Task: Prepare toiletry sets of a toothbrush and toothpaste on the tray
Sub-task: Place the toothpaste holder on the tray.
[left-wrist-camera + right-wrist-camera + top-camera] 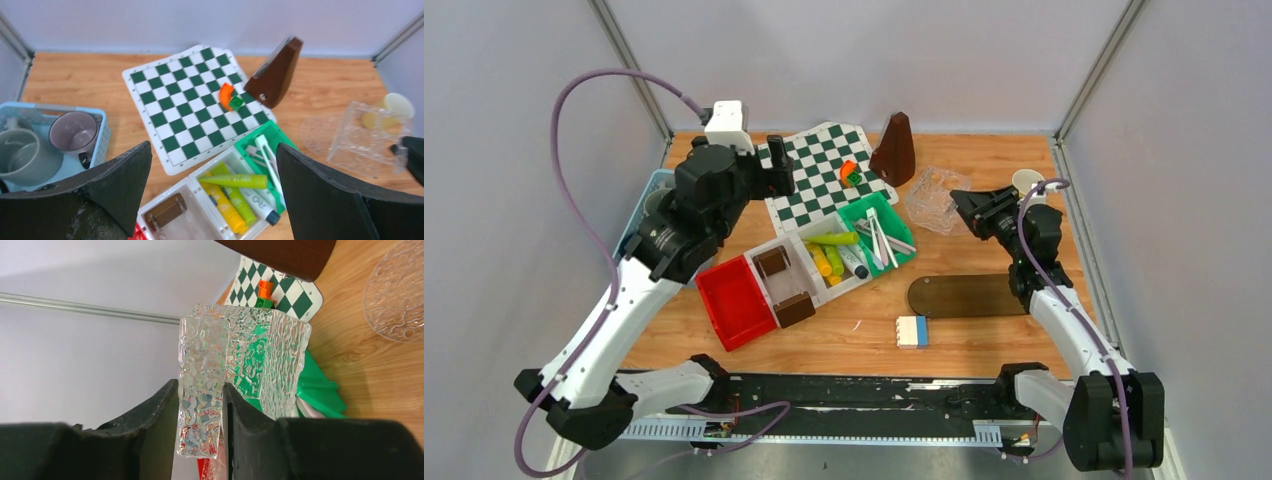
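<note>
Yellow and green tubes (235, 181) lie in a white bin (796, 262), and whitish toothbrushes (267, 160) lie in the green bin (894, 215) beside it. Two mugs, grey-green (20, 155) and grey (75, 132), stand in a light blue basket (102, 135) at the left. The dark oval tray (969, 295) lies bare at the right. My left gripper (212, 150) hangs open and holds nothing, high above the bins, near the chessboard edge. My right gripper (200, 385) is shut on the wall of a clear textured glass cup (245, 355), lifted and tilted behind the tray.
A green-and-white chessboard (819, 165) with an orange-and-green piece (850, 173) lies at the back, a brown wedge-shaped box (894, 150) beside it. A red bin (734, 300), brown blocks (792, 310), a blue-white block (913, 331), a clear disc (400, 290) and a cream cup (1027, 180) are also here.
</note>
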Robot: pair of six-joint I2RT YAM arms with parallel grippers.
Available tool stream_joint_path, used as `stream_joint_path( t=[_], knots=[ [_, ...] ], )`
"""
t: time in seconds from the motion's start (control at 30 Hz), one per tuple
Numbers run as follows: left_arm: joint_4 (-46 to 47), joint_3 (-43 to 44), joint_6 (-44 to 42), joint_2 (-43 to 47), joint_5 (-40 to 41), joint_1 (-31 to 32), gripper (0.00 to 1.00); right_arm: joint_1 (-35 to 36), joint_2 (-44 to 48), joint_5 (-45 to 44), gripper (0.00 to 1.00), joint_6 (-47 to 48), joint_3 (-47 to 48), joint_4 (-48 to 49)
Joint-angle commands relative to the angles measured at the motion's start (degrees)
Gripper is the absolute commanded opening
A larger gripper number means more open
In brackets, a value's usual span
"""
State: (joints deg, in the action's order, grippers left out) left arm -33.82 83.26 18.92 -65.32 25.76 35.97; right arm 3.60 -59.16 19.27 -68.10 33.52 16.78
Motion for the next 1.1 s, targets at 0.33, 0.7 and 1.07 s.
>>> stream_joint_path(
  t=[0.33,0.7,1.07],
  knots=[
    [3.39,-4.44,-1.30,3.63,-2.86,-6.14,1.00,-2.01,-2.34,-16.78,0.00,-2.52,-2.57,7.17],
    [15.43,-20.38,-7.10,14.18,3.79,-11.16,1.00,-2.89,-12.40,-29.17,0.00,-7.89,-4.42,16.25],
    [19.13,-25.43,-10.26,17.15,5.00,-12.39,1.00,-2.89,-24.92,-32.37,0.00,-10.24,-4.47,26.73]
  ],
)
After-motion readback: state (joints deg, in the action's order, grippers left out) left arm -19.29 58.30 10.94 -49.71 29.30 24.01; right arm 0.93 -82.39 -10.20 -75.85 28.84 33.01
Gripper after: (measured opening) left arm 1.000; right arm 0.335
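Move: The clear tray that the held toothpaste holder goes to lies about 12 cm ahead of the right gripper, 10 cm to its right and some 23 cm below. The yellow mug stands on the tray's right end, about 15 cm ahead and 21 cm right of the gripper. The green box lies 5 cm ahead and 17 cm left, the brown board 11 cm back and 8 cm right. From the left gripper the tray is some 57 cm right, 14 cm ahead and 37 cm below. Keep the toothpaste holder pinched in the right gripper and bring it down about 12 cm towards the tray, going some 10 cm right and a little forward, mostly sideways first and then more steeply down. Meanwhile turn the wrist about 35 degrees clockwise and tip it slightly down. Draw the empty, open left gripper some 10 cm left and a little down, towards the mug basket. ##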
